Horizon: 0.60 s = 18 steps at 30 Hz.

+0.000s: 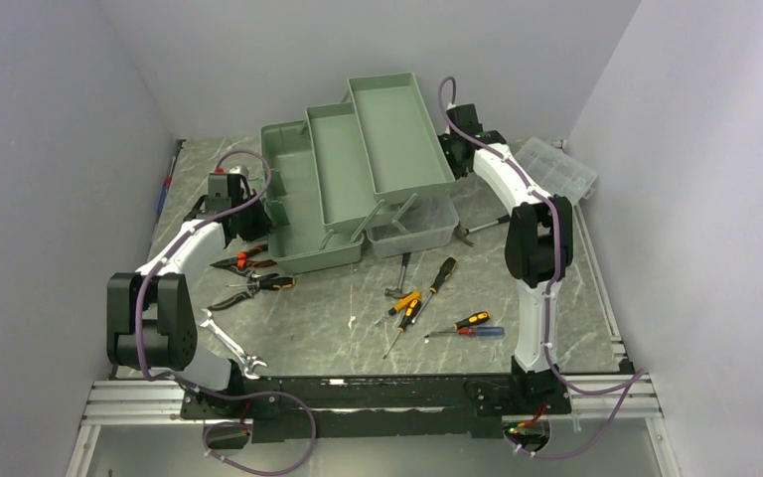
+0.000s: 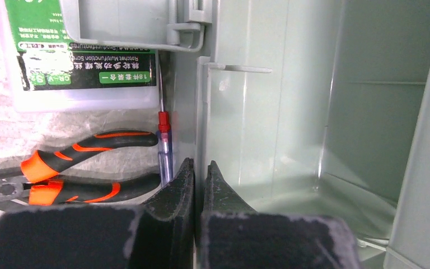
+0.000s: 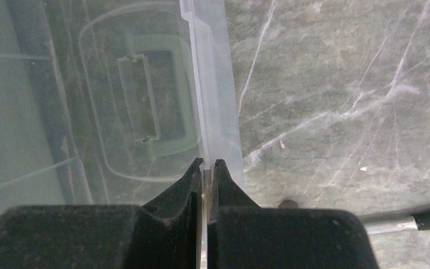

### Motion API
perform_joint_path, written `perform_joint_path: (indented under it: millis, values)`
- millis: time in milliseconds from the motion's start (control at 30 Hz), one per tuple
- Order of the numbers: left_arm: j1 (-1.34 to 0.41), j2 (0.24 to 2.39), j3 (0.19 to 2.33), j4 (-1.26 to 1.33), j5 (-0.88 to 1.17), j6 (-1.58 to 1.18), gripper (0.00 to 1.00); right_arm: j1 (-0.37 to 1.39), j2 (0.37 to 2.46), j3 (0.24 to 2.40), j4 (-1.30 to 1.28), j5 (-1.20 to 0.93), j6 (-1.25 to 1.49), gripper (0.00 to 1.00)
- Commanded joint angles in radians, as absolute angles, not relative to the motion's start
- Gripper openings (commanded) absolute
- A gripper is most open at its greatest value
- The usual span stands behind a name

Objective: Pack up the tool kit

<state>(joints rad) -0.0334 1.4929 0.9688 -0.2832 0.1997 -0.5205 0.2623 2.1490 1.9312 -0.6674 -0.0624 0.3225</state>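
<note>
The sage-green toolbox [image 1: 358,179] stands open at the back of the table, its trays fanned up and to the right. My left gripper [image 1: 261,211] [image 2: 200,163] is shut on the toolbox's left wall [image 2: 204,117]. My right gripper [image 1: 452,154] [image 3: 209,162] is shut on the edge of the translucent lid [image 3: 210,84]; the handle [image 3: 140,101] shows through it. Loose screwdrivers [image 1: 437,283] [image 1: 472,320], orange-handled pliers [image 1: 243,261] [image 2: 84,168], yellow-handled pliers [image 1: 258,285] and a wrench [image 1: 228,343] lie on the table in front.
A small clear organizer box [image 1: 556,169] sits at the back right. A clear case with a green label [image 2: 84,61] and a red-and-blue screwdriver [image 2: 164,148] lie against the toolbox's left side. Another screwdriver [image 1: 166,184] rests by the left wall.
</note>
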Motion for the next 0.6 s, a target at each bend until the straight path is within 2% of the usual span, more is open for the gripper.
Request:
perform_joint_path:
  millis: [0,200,433,500,567]
  values:
    - [-0.095,1.484,1.016,-0.239,0.39,-0.602,0.0,0.328,2.133,1.917,-0.5,-0.312,0.481,0.0]
    - [-0.095,1.479,1.007,-0.233,0.394,-0.604,0.0,0.324,2.203,2.044,-0.496,-0.365,0.452,0.0]
    - [-0.097,1.454,0.962,-0.221,0.402,-0.605,0.0,0.322,2.225,2.08,-0.476,-0.423,0.402,0.02]
    - [-0.097,1.438,0.942,-0.222,0.392,-0.604,0.0,0.324,2.223,2.074,-0.491,-0.431,0.396,0.37]
    - [-0.096,1.432,0.938,-0.228,0.383,-0.597,0.0,0.323,2.171,2.008,-0.471,-0.404,0.401,0.48]
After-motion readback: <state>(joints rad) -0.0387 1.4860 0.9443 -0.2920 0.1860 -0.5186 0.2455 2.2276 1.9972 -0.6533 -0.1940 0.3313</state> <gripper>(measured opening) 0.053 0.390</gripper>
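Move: The right hand already pinches the right rim of the clear lid, whose middle lies about 8 cm to its left, 2 cm ahead and 5 cm lower. From this hand the claw hammer is some 6 cm right, 13 cm back and 12 cm down. The left hand holds the left rim of the toolbox base, whose middle is about 14 cm right, 7 cm ahead and 5 cm below, with the red-black pliers 3 cm left, 6 cm back, 9 cm down. Still pinching the clear lid's right rim, the right hand sinks about 1.5 cm and eases leftward and slightly forward towards the toolbox, nearly 2 cm in all, its left side rolling up some 5 degrees, then parts its fingers about a third of the way and lets the rim go. The left hand keeps its pinch on the base's left rim, settling about 1 cm down and back. ##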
